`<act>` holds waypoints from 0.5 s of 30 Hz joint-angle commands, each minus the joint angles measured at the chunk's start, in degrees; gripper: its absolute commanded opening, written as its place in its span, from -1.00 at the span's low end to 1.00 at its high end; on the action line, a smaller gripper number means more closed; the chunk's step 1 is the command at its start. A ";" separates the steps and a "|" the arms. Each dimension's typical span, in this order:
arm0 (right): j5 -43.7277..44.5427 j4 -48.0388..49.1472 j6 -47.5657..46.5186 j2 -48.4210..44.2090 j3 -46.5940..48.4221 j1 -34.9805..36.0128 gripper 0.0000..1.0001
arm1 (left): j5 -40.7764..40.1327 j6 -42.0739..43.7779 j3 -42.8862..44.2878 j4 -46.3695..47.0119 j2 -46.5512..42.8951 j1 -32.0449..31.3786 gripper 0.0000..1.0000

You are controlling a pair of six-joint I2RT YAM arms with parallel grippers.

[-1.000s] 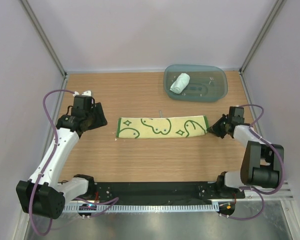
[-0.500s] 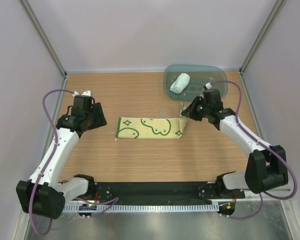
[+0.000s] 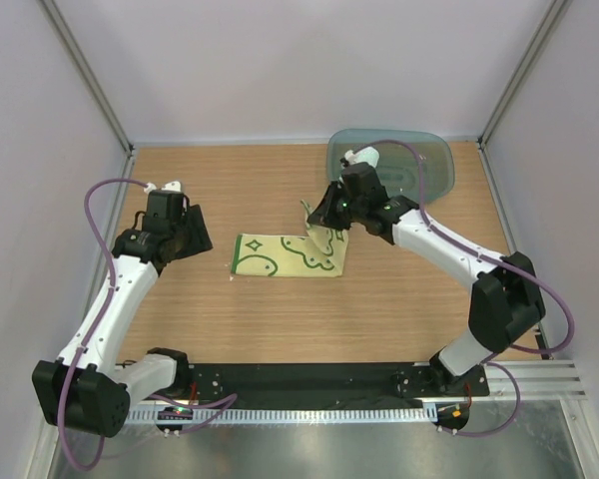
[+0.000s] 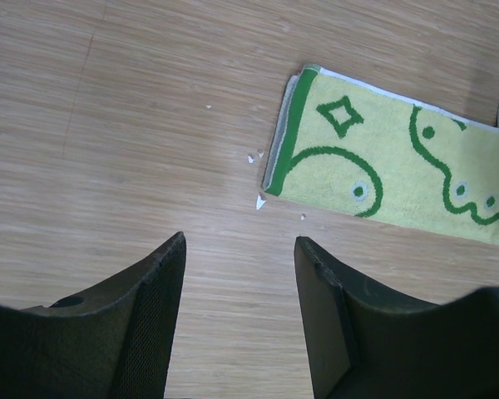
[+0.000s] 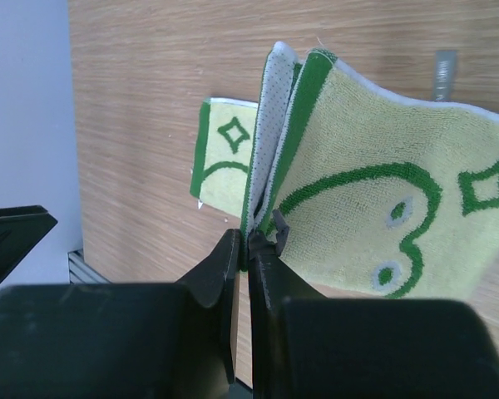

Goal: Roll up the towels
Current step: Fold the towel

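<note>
The yellow towel (image 3: pixel 285 253) with green drawings lies on the wooden table, its left part flat. My right gripper (image 3: pixel 322 222) is shut on its right end (image 5: pixel 316 150) and holds that end lifted and folded back over the middle. The left end also shows in the left wrist view (image 4: pixel 374 162). My left gripper (image 3: pixel 195 238) is open and empty, just left of the towel, jaws wide apart over bare wood (image 4: pixel 239 249). The pale mint-white towel (image 3: pixel 362 156) sits rolled in the tray, mostly hidden behind my right arm.
The translucent teal tray (image 3: pixel 429 165) stands at the back right, partly covered by my right arm. Small white crumbs (image 4: pixel 258 199) lie by the towel's left edge. Walls close the left, right and back sides.
My right gripper took hold of the yellow towel's right end and carried it left and up, folding the towel over itself. The left arm has not moved.
</note>
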 commanded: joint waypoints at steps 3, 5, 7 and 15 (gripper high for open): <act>3.13 1.41 0.90 4.16 6.92 5.12 -0.97 | -1.05 0.75 1.37 0.06 -1.37 0.20 0.13; 3.65 1.41 0.90 5.58 8.68 6.44 -0.97 | -1.14 0.66 1.37 -0.02 -1.46 0.28 0.13; 3.92 1.94 1.08 7.42 9.74 8.11 -0.98 | -1.05 0.66 1.46 -0.02 -1.37 0.28 0.13; 5.24 4.22 1.43 14.36 12.90 12.95 -0.98 | -0.96 0.66 1.37 -0.11 -1.28 0.20 0.13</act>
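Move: The right gripper already holds the towel's right end some 16 cm above the table; the towel's flat left end, with the green stripe, lies about 20 cm to its left, level with it in reach. The grey hanging loop is some 7 cm ahead and 2 cm to the right, at table height; the rolled white towel in the basket is about 23 cm ahead and 12 cm to the right. From the idle left gripper, that left end is roughly 6 cm ahead, 4 cm right and 16 cm below. Keep the right fingers shut on the towel's end and carry it left over the lying half towards the green-striped left end, about 9 cm. Travel level at first, then start sinking by some 2.5 cm while easing slightly back; let the hand turn a little counter-clockwise, some 8 degrees. ##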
